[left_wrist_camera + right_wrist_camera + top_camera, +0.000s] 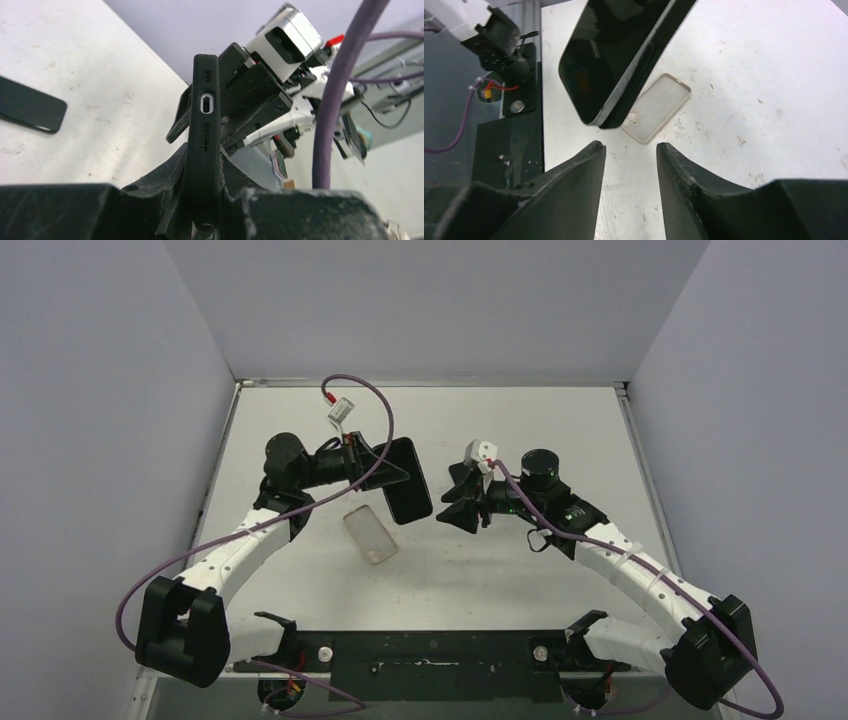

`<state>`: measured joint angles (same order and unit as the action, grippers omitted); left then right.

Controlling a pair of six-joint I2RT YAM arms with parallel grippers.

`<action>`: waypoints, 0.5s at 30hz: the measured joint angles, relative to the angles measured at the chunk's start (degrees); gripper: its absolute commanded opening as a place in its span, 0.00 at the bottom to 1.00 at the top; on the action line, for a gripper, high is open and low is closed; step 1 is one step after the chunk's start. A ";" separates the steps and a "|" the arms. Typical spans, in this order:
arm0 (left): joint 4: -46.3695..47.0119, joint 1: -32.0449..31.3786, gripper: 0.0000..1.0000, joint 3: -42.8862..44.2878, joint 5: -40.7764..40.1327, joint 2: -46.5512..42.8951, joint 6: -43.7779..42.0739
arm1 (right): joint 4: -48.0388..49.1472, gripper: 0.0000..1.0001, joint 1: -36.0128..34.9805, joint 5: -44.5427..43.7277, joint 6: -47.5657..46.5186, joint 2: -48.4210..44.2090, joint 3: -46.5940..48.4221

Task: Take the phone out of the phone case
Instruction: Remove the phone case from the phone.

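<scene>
My left gripper (385, 472) is shut on a black phone in a matte black case (408, 480) and holds it screen up above the table. In the left wrist view the case's bottom edge with the charging port (206, 103) stands clamped between my left gripper's (202, 167) two fingers. My right gripper (447, 497) is open and empty, just right of the phone. In the right wrist view the phone's glossy screen (609, 55) hangs a little ahead of my right gripper (629, 150), apart from the fingertips (594, 152).
A clear, beige-rimmed empty case (370, 533) lies flat on the table below the held phone; it also shows in the right wrist view (656, 107). A dark flat slab (30, 107) lies on the table in the left wrist view. A purple cable (375, 405) loops over the left arm.
</scene>
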<state>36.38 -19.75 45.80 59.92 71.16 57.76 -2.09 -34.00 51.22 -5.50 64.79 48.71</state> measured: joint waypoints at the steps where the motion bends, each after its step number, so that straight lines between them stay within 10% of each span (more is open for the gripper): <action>1: -0.79 0.48 0.00 -0.50 -1.31 -0.07 0.04 | 1.49 0.51 0.42 -1.05 2.03 -0.55 -1.25; 7: -2.47 1.68 0.00 -2.93 -9.51 -0.11 1.64 | 9.53 0.70 1.29 -6.23 16.65 -5.51 -7.78; 15: 0.07 1.64 0.00 -7.23 -14.80 -0.07 6.64 | 22.71 0.67 1.27 -11.28 37.33 -7.89 -12.46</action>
<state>36.45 -18.11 38.57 45.12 71.09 64.40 20.62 -32.73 39.94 31.83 56.90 36.25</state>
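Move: The black-cased phone is already pinched by the left hand, its middle about 1 cm to the right of that hand point. From the right hand, empty and partly open, its middle lies about 5 cm ahead, 7 cm to the left and 6 cm higher. On the table some 24 cm below the right hand, the empty clear case lies about 7 cm ahead and 17 cm left; the loose phone lies about 20 cm ahead and 8 cm right. The cased phone is carried forward and down, about 4 cm each way, in the left hand's unchanged grip, drifting slightly left and swinging some 15 degrees counter-clockwise while also tilting. Clear of the phone, the right hand dips slightly, then rises to end about 2.5 cm higher, edging right; its fingers spread much wider while the wrist rolls, lifts the fingertips and swings clockwise. ##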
